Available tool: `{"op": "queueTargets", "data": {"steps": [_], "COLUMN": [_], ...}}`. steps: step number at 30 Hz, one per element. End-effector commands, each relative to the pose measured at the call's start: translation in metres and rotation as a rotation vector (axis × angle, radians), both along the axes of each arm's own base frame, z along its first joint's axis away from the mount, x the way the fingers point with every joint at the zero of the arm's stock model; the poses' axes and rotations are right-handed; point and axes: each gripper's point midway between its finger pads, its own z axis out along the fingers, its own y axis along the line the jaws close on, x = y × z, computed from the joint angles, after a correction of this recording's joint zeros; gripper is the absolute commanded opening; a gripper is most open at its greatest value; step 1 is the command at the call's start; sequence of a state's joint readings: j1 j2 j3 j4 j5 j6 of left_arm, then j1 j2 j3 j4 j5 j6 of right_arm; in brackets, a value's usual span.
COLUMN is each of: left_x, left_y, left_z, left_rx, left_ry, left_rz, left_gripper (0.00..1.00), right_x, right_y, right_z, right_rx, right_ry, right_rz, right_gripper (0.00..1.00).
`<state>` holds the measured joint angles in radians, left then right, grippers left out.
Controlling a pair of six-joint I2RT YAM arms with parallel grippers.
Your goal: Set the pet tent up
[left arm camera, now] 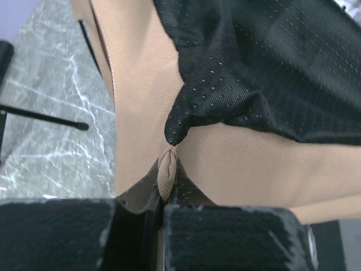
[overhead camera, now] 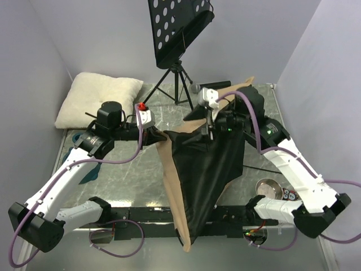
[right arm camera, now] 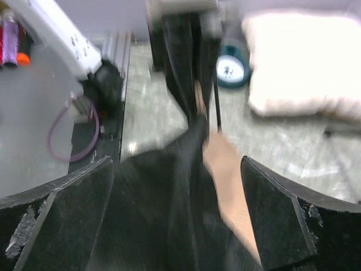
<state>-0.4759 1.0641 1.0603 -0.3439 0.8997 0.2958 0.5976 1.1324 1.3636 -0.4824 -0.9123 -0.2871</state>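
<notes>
The pet tent, tan-brown outside with a black lining, hangs crumpled between my two grippers and drapes down over the table's near edge. My left gripper is at its left upper corner. In the left wrist view this gripper is shut on a pinched fold of the tent's tan fabric. My right gripper is at the tent's top middle. Its fingers stand wide apart in the right wrist view, with blurred black and tan tent cloth lying loose between them.
A cream pillow lies at the back left. A black perforated panel on a tripod stands at the back centre. A metal bowl sits by the right arm's base. A thin black pole lies on the marbled table.
</notes>
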Motion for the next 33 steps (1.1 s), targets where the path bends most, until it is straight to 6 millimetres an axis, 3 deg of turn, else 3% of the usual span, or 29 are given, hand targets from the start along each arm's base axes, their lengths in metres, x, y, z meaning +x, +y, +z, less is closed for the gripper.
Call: {"op": "queueTargets", "data": {"steps": [1,5,11,18,20,28,29,33], "left_x": [0.005,0.007,0.006,-0.003,-0.008,-0.021,-0.019,-0.012], "left_y": [-0.003,-0.002,-0.003,-0.003,-0.004,-0.001,0.002,0.018], "left_z": [0.032,0.034,0.04,0.048,0.048,0.052,0.054,0.066], "left_rx": [-0.05,-0.038,-0.046,-0.051,-0.044,-0.021,-0.016,-0.045], "left_ry": [-0.01,0.006,0.019,0.008,-0.006,-0.02,-0.026,-0.041], "left_rz": [0.052,0.07,0.077,0.048,0.024,-0.026,-0.003,0.09], "left_gripper": [0.01,0.01,0.01,0.01,0.01,0.01,0.05,0.51], "right_x": [-0.004,0.003,0.015,0.043,0.043,0.029,0.026,0.03], "right_y": [0.01,0.019,0.038,0.049,0.052,0.048,0.045,0.03], "right_z": [0.039,0.027,-0.013,-0.029,-0.034,-0.048,-0.049,-0.037], "right_rx": [0.009,-0.037,-0.138,-0.18,-0.181,-0.226,-0.223,-0.146], "right_ry": [0.013,0.018,-0.007,-0.036,-0.05,-0.103,-0.1,-0.078], "right_rz": [-0.067,-0.149,-0.217,-0.282,-0.261,-0.127,-0.106,-0.139], "right_gripper": [1.0,1.0,1.0,0.97,0.85,0.07,0.0,0.0]}}
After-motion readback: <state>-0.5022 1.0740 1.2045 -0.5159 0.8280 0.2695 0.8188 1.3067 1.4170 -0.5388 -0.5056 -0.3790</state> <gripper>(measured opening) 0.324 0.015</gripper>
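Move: The tent edge that my empty right hand wants, where the black cloth meets the beige strip, lies about 6 cm to its left, 3 cm ahead and 7 cm below. From my left hand it is about 4 cm to the right, level in height. My left fingers already pinch the beige corner tip, some 9 cm left, 3 cm ahead and 8 cm below my right hand. The music stand's foot is roughly 28 cm ahead, 3 cm left and 32 cm below the right hand. With my right hand wide open I arc up and to the left by nearly 4 cm, then sink some 9 cm while still easing left and reaching forward, fingers tipping down about 15 degrees, and pinch the black-and-beige edge just beside my left fingers. My left hand keeps its pinch, rising about 2 cm, and starts to open only once the right has shut. ##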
